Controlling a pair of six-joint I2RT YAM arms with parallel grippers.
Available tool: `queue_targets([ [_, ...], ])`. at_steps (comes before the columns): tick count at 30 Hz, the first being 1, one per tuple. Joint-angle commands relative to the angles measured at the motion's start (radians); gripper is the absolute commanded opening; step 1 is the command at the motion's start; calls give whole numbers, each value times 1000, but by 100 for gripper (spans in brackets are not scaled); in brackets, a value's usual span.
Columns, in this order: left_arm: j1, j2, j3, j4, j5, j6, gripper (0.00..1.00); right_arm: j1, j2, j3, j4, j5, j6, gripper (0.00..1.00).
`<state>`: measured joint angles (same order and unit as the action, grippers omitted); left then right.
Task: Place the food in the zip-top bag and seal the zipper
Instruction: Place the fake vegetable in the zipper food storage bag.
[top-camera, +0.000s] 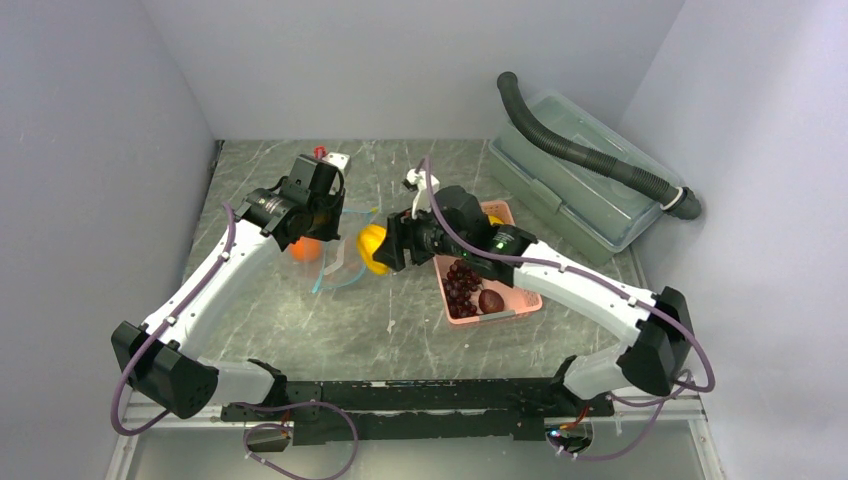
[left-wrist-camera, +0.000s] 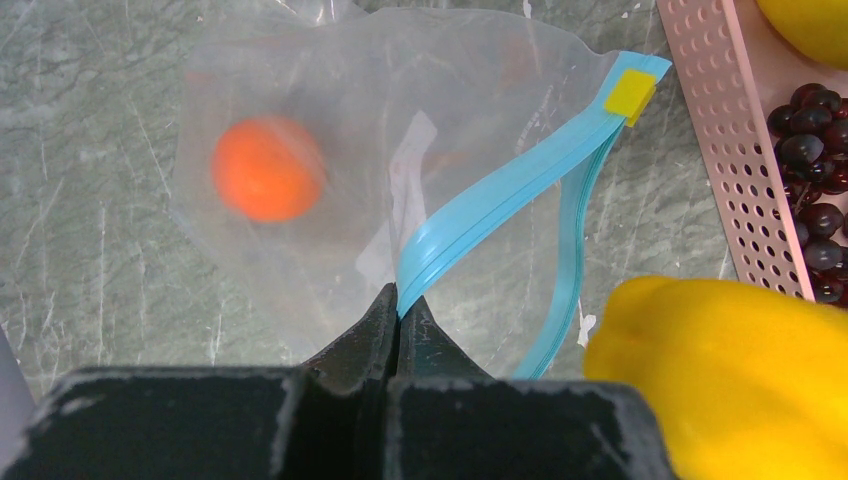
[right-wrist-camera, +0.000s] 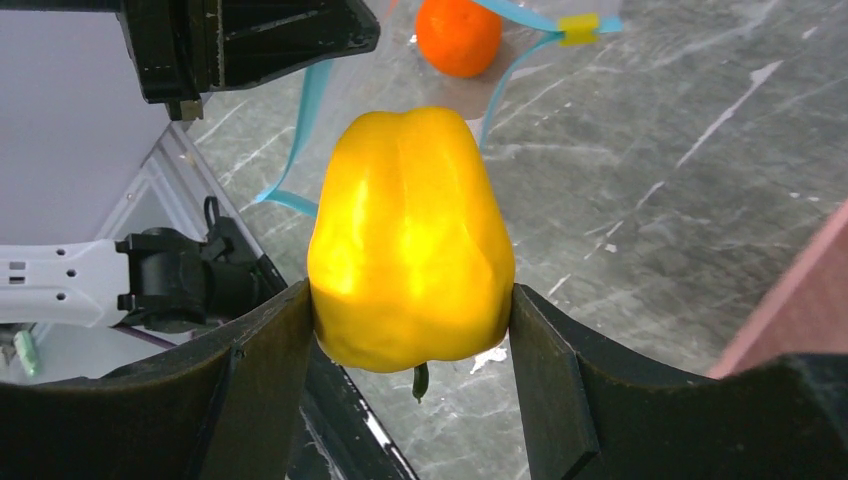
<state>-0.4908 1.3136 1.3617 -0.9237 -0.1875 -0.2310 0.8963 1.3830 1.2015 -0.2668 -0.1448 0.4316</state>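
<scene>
The clear zip-top bag hangs from my left gripper with an orange inside. My left gripper is shut on one side of its blue zipper, holding the mouth apart; a small yellow tab sits at the strip's end. My right gripper is shut on a yellow bell pepper, held in the air just right of the bag's mouth. From above, the pepper hangs between bag and basket. Dark grapes, a reddish-brown fruit and a yellow fruit lie in the basket.
The pink slotted basket stands right of the bag, under the right arm. A large clear lidded box with a black corrugated hose across it fills the back right. A small white and red part sits on my left wrist. White walls close in three sides.
</scene>
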Motion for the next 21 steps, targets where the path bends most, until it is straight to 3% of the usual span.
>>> queue_targets([
  [1,0,-11,0,28,3,-3,0,25,37,66,80,-28,48,46],
  [21,0,-16,-1,31,13,-5,0,50,269,212,47,19,157,46],
])
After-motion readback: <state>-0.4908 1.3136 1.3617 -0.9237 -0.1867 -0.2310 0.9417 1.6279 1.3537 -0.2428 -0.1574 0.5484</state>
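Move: The pepper is already gripped. The open mouth of the bag lies about 8 cm to the right hand's left, roughly 1 cm ahead and some 5 cm below. The yellow slider is about 9 cm ahead, 3 cm left and 6 cm lower; the orange inside the bag is some 19 cm left, level fore-and-aft, 11 cm lower. From the left hand, which pinches the rim, the mouth is about 2 cm right, 2 cm back and 4 cm below. Carry the yellow pepper left with the right gripper, about 6 cm towards the open bag mouth, sinking some 3 cm on the way. Let the hand roll slightly, by under 10 degrees, so that its front side dips, and keep the grip on the pepper's stem end. Hold the left gripper still, its shut tips still pinching the blue zipper rim. ##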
